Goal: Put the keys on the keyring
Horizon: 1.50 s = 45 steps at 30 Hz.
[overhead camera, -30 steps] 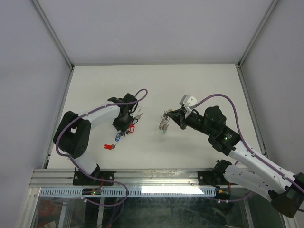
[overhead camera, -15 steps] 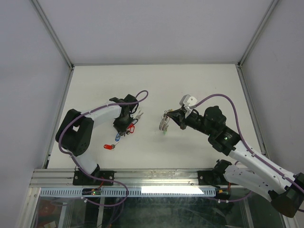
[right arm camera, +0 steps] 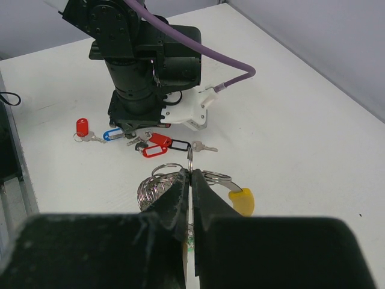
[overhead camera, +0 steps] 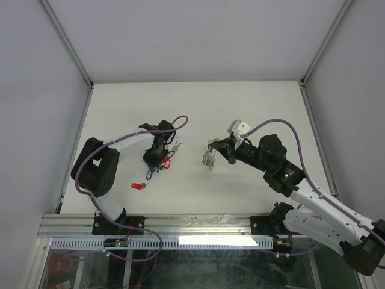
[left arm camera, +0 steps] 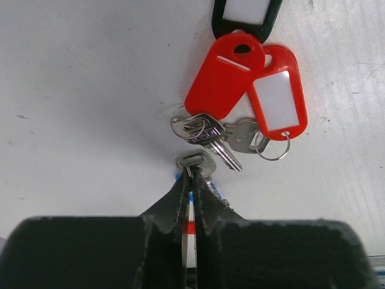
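Note:
My left gripper (left arm camera: 194,174) is shut on the head of a silver key (left arm camera: 196,161) lying on the table, with a bit of blue plastic showing just behind it. Past it lie two red-tagged keys (left arm camera: 225,75) and a black tag (left arm camera: 246,15). In the top view this gripper (overhead camera: 157,161) sits over the key pile, with the blue tag (overhead camera: 148,175) beside it. My right gripper (right arm camera: 190,176) is shut on a thin upright keyring (right arm camera: 190,158), held above the table. A bunch of silver rings (right arm camera: 150,186) and a yellow tag (right arm camera: 242,201) hang from it.
A lone red-tagged key (overhead camera: 138,186) lies nearer the left arm's base. A bare silver key (right arm camera: 204,146) lies by the black tag (right arm camera: 179,146). The left arm's purple cable (overhead camera: 177,120) loops above the pile. Grey walls enclose the white table (overhead camera: 252,102).
My left gripper's jaws have closed onto the silver key; they stood apart a second ago. The right gripper with the keyring has stayed still.

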Tool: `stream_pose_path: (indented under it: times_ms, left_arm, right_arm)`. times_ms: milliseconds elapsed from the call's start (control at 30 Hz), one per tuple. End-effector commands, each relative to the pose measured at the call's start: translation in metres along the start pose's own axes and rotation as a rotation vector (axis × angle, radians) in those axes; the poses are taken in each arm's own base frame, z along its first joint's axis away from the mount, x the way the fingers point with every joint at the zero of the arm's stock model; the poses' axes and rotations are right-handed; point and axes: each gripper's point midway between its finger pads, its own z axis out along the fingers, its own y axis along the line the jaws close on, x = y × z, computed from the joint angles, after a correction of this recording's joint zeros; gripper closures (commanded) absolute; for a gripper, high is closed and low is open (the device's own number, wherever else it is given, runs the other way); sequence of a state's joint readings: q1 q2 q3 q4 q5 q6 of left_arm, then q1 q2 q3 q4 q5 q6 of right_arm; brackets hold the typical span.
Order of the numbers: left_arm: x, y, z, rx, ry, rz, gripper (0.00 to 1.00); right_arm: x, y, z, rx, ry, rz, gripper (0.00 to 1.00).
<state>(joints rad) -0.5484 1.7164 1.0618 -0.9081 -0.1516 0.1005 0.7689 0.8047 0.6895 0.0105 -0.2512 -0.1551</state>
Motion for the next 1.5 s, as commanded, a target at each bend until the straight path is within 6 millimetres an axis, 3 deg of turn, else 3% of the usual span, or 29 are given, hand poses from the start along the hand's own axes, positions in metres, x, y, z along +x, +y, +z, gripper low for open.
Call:
stream_pose_path:
  times_ms: [0, 200, 467, 667, 900, 1167, 1333, 1467]
  left_arm:
    - [-0.012, 0.005, -0.014, -0.026, -0.039, 0.013, 1.00]
    - [-0.028, 0.004, -0.061, -0.037, -0.191, 0.046, 1.00]
    - [-0.059, -0.017, -0.152, -0.013, -0.606, 0.152, 1.00]
    - [-0.078, -0.038, -0.216, 0.108, -0.904, 0.230, 1.00]
    - [-0.080, -0.067, -0.294, 0.235, -1.242, 0.417, 1.00]
    - [-0.087, -0.095, -0.324, 0.331, -1.334, 0.583, 1.00]
    - [-0.096, -0.109, -0.341, 0.334, -1.391, 0.589, 1.00]
    - [-0.097, -0.123, -0.344, 0.316, -1.416, 0.653, 1.00]
  right_arm:
    - [-0.039, -0.003, -0.006, 0.012, -0.136, -0.040, 1.00]
    - [-0.052, 0.000, -0.016, 0.000, -0.172, -0.101, 1.00]
    - [-0.064, 0.010, -0.025, -0.054, -0.156, -0.097, 1.00]
    - [-0.065, 0.020, -0.016, -0.140, -0.062, -0.023, 1.00]
    - [-0.071, 0.029, -0.009, -0.246, 0.002, 0.065, 1.00]
    - [-0.082, 0.032, -0.005, -0.271, 0.082, 0.143, 1.00]
    - [-0.082, 0.023, -0.006, -0.209, 0.116, 0.172, 1.00]
    - [-0.080, 0.022, -0.007, -0.191, 0.152, 0.210, 1.00]
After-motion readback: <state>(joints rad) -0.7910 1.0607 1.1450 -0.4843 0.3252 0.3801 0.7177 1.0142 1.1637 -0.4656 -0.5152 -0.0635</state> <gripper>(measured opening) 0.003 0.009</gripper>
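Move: The left gripper is at the table, already shut on the blue-tagged key. The keyring hangs from the right gripper, roughly 24 cm to the left hand's right, 22 cm above and about 2 cm nearer the base. The pair of red tags lies about 4 cm ahead and 5 cm right of the left hand, the lone red-tagged key some 7 cm back and 6 cm left. From the right hand, the blue-tagged key is about 24 cm left, 25 cm below and 1 cm ahead. Keep the left fingers shut on the blue-tagged key and lift it fast off the table, up about 27 cm while sweeping some 17 cm right towards the keyring, levelling off into a rightward glide; swing the fingers from straight down to point right and somewhat forward, turning some 80 degrees. Keep the right gripper's hold on the keyring, raise it about 5 cm and draw it slightly back, dipping the fingertips. ##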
